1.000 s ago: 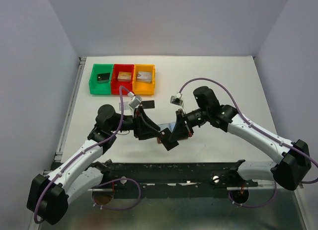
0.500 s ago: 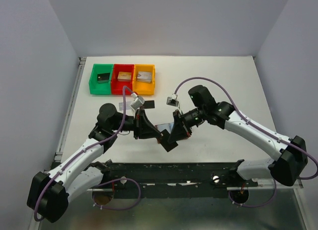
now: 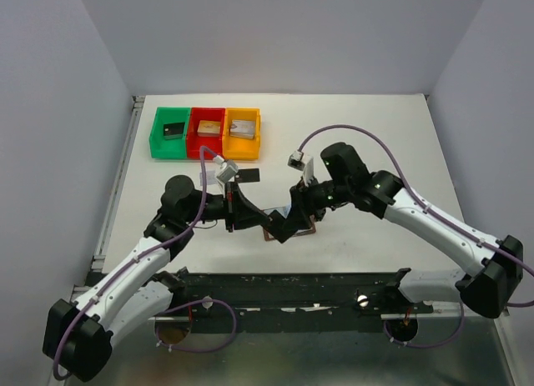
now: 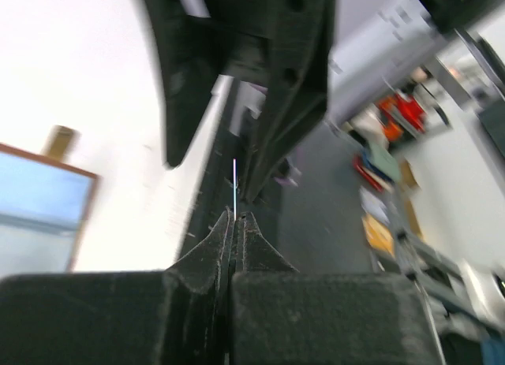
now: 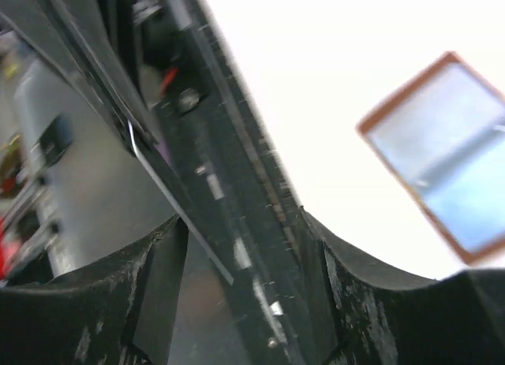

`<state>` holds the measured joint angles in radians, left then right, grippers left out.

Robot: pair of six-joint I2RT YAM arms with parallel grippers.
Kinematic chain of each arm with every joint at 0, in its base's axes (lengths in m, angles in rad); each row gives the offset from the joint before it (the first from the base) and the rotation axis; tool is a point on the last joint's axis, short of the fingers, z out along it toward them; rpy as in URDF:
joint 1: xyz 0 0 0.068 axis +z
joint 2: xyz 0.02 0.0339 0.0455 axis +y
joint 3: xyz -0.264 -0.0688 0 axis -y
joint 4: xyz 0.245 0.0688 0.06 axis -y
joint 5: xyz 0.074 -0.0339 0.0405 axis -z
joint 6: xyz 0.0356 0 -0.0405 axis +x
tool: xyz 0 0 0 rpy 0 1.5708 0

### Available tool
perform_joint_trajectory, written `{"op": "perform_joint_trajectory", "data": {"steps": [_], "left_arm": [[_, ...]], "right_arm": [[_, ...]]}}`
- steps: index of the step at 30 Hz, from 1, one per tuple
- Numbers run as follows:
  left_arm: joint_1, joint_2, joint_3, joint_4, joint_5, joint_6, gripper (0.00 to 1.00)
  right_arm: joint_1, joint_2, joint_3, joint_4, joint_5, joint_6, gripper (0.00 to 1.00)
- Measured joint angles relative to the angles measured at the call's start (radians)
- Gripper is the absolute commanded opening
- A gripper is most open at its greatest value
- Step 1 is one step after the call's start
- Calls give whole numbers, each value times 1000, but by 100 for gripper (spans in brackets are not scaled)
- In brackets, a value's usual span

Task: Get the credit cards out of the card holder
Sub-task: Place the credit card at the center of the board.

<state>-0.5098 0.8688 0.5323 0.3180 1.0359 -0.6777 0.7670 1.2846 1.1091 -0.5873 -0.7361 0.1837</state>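
Note:
A black credit card (image 3: 286, 225) hangs broad face up between both grippers, well above the card holder (image 3: 307, 229), a brown wallet lying open with its light blue lining up. My left gripper (image 3: 271, 221) is shut on the card; in the left wrist view the card (image 4: 234, 176) shows as a thin line rising from the closed left gripper (image 4: 234, 217). My right gripper (image 3: 299, 213) stands open around the card's other end, where the card (image 5: 185, 211) runs free between the spread jaws of that gripper (image 5: 241, 223). The wallet (image 5: 450, 160) lies beyond. Another black card (image 3: 249, 175) lies flat on the table.
Green (image 3: 158, 140), red (image 3: 194, 140) and orange (image 3: 255, 136) trays stand in a row at the back left, each with a small block inside. The dark mounting rail (image 3: 292, 286) runs along the near edge.
My left gripper has shut on the black card and my right gripper, shut on it before, has opened. The card and both grippers have stayed at about the same height.

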Motion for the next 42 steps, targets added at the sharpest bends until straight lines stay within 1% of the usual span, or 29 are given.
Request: {"op": "perform_joint_trajectory", "data": {"steps": [3, 5, 7, 9, 10, 12, 13, 15, 18, 23, 29, 36, 42], "left_arm": [[30, -40, -18, -19, -134, -14, 0], [68, -65, -54, -19, -283, -61, 0], [93, -70, -97, -17, -417, -114, 0], [105, -63, -148, -7, -547, -171, 0], [106, -52, -182, 5, -627, -208, 0], [107, -24, -220, 27, -718, -250, 0], [108, 14, -235, 51, -767, -273, 0], [109, 86, -235, 89, -823, -294, 0], [112, 207, -224, 158, -893, -322, 0], [127, 376, -224, 296, -962, -380, 0], [148, 547, -217, 421, -983, -416, 0], [188, 730, -212, 600, -962, -464, 0], [214, 819, -195, 702, -896, -494, 0]], "right_arm": [[-1, -67, 1, -16, 246, 42, 67], [-2, -124, 1, -22, 391, 61, 67], [-4, -188, -5, -16, 507, 77, 67], [-4, -258, -37, 16, 590, 93, 66], [-4, -293, -63, 37, 621, 103, 66], [-4, -344, -124, 76, 658, 125, 66], [-4, -358, -154, 92, 666, 136, 66], [-4, -363, -202, 115, 671, 161, 66], [-4, -325, -247, 133, 667, 207, 64], [-4, -305, -300, 182, 622, 267, 64], [-4, -307, -321, 220, 592, 291, 64], [-4, -307, -321, 235, 580, 296, 64], [-4, -303, -321, 235, 580, 294, 64]]}}
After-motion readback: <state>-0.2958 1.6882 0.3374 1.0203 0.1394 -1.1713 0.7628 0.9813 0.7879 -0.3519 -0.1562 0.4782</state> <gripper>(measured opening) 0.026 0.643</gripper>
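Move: The black card already lying on the board is where the left hand, holding another card, is headed: about 28 cm ahead of it, 6 cm left and 25 cm below. At board level, the white cards lie about 12 cm left of that black card, the yellow tray some 15 cm beyond it and 4 cm left; the card holder is about 11 cm ahead and 8 cm right of the left hand. From the right hand, the lying black card is roughly 27 cm ahead, 12 cm left and 23 cm below. The held card, still pinched in the shut left fingers, leaves the gap between the open right fingers and travels some 22 cm forward, 20 cm down and 9 cm left, towards the lying black card. It swings about 65 degrees counter-clockwise as the fingers tip slightly down, and slows near the board. The right hand, staying open, withdraws about 6 cm forward and as much right, turning clockwise; it rises, then sinks lower than before. ##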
